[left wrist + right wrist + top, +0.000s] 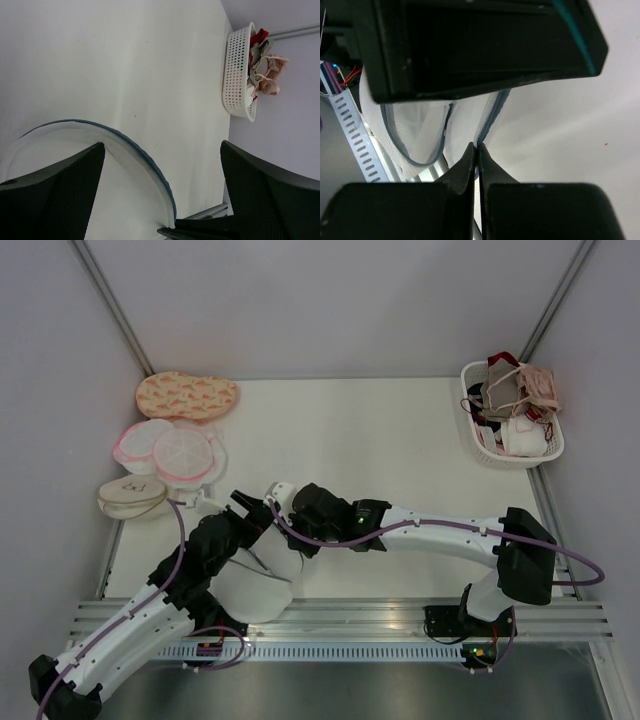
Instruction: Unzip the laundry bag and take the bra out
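Note:
The laundry bag [255, 588] is a white mesh dome with a dark blue-grey zipper rim, lying at the table's near edge under both arms. My right gripper [292, 538] is shut on the bag's zipper rim [492, 112], its fingertips [470, 159] pinched together on the edge. My left gripper [246, 512] is open and hovers over the bag, its fingers [65, 190] wide apart on either side of the curved rim [145, 157]. The bag's two rim lines stand slightly apart in the right wrist view. The bra is hidden; nothing pink shows in the bag.
A white perforated basket [480, 445] at the back right holds several garments in taupe, white, red and pale pink. Two pink-rimmed round cases [170, 448], an orange patterned case [187, 395] and a beige case [130, 496] lie along the left wall. A slotted metal rail [400, 615] borders the near edge.

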Controlling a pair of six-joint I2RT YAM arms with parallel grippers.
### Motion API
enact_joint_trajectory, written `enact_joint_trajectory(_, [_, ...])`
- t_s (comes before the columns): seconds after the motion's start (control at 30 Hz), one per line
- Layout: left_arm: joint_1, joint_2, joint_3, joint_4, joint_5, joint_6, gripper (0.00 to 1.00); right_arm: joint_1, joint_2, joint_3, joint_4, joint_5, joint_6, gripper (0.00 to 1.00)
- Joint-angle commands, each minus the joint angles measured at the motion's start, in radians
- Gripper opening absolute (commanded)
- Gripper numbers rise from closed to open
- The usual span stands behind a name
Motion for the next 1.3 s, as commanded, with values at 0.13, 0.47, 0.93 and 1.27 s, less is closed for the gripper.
enact_joint_trajectory(0.13, [0.003, -0.012, 0.009, -0.054, -0.013, -0.046, 1.00, 0.028, -0.034, 0.003, 0.035, -0.010, -0.047, 0.01])
enact_joint_trajectory(0.47, [0.003, -0.082, 0.061, -0.177, -0.123, -0.060, 0.99, 0.074, -0.100, -0.053, 0.098, 0.024, -0.037, 0.01])
enact_joint_trajectory(0.93, [0.003, -0.210, 0.268, -0.327, -0.315, 0.066, 1.00, 0.013, -0.105, 0.039, -0.247, 0.912, 0.105, 0.00])
enact_joint_trajectory(1.27, [0.003, -0.224, 0.268, -0.355, -0.302, 0.070, 0.99, -0.250, -0.203, 0.050, -0.327, 1.197, 0.152, 0.00])
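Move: The shut right fingers already hold the laundry bag's rim; its body droops with its middle some 10 cm to the left, 8 cm back and 6 cm below. The clear table they carry it to lies about 14 cm ahead, 20 cm right and 13 cm down, the basket roughly 30 cm ahead and 47 cm right. From the empty, open left hand, the bag's middle is some 14 cm back, 2 cm left and 7 cm lower, and the pink-rimmed bags about 14 cm ahead and 21 cm left. With its fingers still shut on the rim, the right hand eases back 2 to 3 cm, then swings the laundry bag right by about 22 cm and forward 15 cm towards the clear table, climbing some 7 cm while the wrist turns roughly 60 degrees clockwise and comes to point forward and down. The left hand stays wide open and withdraws, first dipping a little, then rising and going left to end about 8 cm higher and 7 cm to the left, turned slightly counter-clockwise, away from the bag. ##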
